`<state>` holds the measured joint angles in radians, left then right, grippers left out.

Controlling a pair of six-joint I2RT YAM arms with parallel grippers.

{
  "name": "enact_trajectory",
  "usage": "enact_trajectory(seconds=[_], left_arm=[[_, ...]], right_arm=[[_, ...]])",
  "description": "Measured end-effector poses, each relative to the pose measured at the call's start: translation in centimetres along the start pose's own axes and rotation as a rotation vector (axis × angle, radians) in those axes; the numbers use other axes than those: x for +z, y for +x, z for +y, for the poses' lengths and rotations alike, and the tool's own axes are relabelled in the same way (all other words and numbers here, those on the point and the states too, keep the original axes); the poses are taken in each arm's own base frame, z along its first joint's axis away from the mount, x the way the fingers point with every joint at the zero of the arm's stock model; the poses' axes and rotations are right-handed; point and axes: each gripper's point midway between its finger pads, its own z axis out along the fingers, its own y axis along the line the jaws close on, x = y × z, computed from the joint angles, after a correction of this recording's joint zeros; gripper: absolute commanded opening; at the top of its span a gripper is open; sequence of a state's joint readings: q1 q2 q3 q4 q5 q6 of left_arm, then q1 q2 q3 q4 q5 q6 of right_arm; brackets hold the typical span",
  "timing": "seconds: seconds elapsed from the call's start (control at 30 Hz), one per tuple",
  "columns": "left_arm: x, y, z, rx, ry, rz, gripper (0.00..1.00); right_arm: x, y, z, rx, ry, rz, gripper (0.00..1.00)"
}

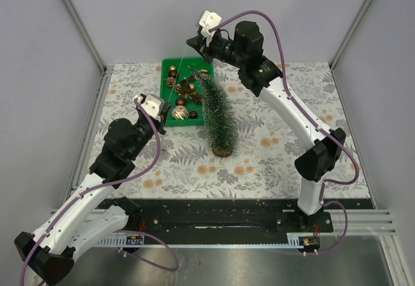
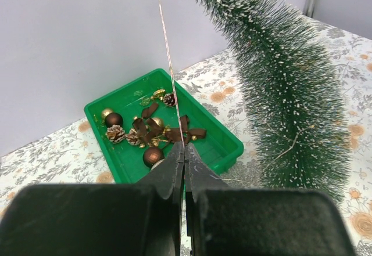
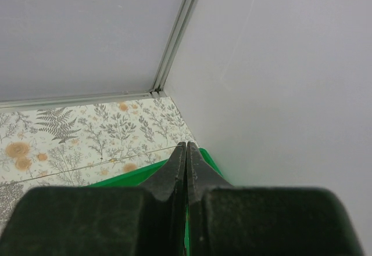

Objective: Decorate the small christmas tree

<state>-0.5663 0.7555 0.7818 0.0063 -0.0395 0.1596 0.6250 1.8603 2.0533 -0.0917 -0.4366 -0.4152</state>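
Note:
The small christmas tree point(image 1: 217, 114) stands on its wooden base right of the green tray point(image 1: 165, 65), and its tip leans over the tray. A thin gold wire point(image 2: 165, 47) runs taut from my left gripper point(image 2: 184, 145) up past the tree point(image 2: 285, 93). That gripper point(image 1: 169, 110) is shut on the wire at the tray's near left corner. My right gripper point(image 1: 193, 41) hangs above the tray's far edge, shut on the wire's other end point(image 3: 87, 164); its fingertips point(image 3: 186, 144) are pressed together.
The tray point(image 2: 119, 89) holds pine cones point(image 2: 115, 133), brown balls point(image 2: 153, 155) and brown bows point(image 2: 174, 133). A fern-print cloth point(image 1: 279, 143) covers the table. Grey walls with metal posts close in the back and both sides.

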Motion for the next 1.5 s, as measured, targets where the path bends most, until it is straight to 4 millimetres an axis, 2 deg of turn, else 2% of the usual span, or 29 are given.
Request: enact_trajectory(seconds=[0.2,0.33,0.5,0.57,0.63,0.7,0.8,0.93,1.07,1.3,1.4,1.5], left_arm=[[1.4,1.3,0.5,0.03,-0.032,-0.003,0.09],[2.4,3.7,0.6,0.049,-0.054,0.053,0.18],[3.4,6.4,0.6,0.063,-0.058,0.132,0.25],[3.8,7.2,0.4,0.065,-0.054,0.155,0.27],[4.1,7.7,0.3,0.068,-0.051,0.169,0.3],[4.4,8.2,0.2,0.069,-0.047,0.179,0.32],[4.6,8.4,-0.1,0.067,-0.032,0.183,0.36],[4.5,8.0,-1.1,0.055,0.023,0.167,0.41],[4.0,7.0,-3.1,0.03,0.115,0.135,0.47],[3.3,5.3,-6.7,-0.037,0.276,0.077,0.56],[3.3,4.2,-7.6,-0.055,0.313,0.035,0.67],[3.4,2.9,-8.2,-0.079,0.339,-0.014,0.68]], right_arm=[[1.5,1.5,-1.0,-0.017,0.035,0.012,0.0],[1.7,3.3,-3.7,-0.012,0.132,0.041,0.0],[-1.4,5.4,-10.7,0.024,0.317,0.062,0.0],[-3.4,7.1,-13.3,0.043,0.396,0.084,0.0],[-5.1,9.1,-14.6,0.067,0.447,0.115,0.0],[-6.9,11.4,-15.0,0.098,0.484,0.155,0.0],[-8.8,13.9,-14.5,0.134,0.51,0.207,0.0],[-10.9,14.9,-13.6,0.152,0.543,0.235,0.0],[-13.4,14.1,-12.4,0.157,0.576,0.231,0.0],[-18.0,11.2,-9.8,0.194,0.631,0.183,0.0],[-19.9,11.1,-7.7,0.236,0.635,0.176,0.0],[-21.5,11.8,-4.7,0.293,0.618,0.209,0.0]])
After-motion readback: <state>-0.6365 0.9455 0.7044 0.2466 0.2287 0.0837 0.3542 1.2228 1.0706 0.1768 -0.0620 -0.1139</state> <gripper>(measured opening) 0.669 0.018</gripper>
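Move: The left hand, pinching one part of the thin gold string, has the tree's middle about 16 cm to its right, 4 cm ahead and 4 cm lower. The green box's middle is some 22 cm ahead of it and 6 cm right, 19 cm below. For the right hand, holding the string's other part, the tree's middle lies roughly 12 cm to the right, 10 cm back and 17 cm down; the box is 8 cm ahead, 2 cm right and 32 cm below. Sweeping forward about 13 cm and then right and back down, the right hand carries the still-pinched string around the tree's far side, ending some 22 cm to the right and 11 cm lower, turned about 35 degrees clockwise. The left hand dips about 8 cm while reaching 5 cm forward, lets go of the string as its fingers open, then draws back and right towards the tree, rising a little and turning about 20 degrees clockwise. ##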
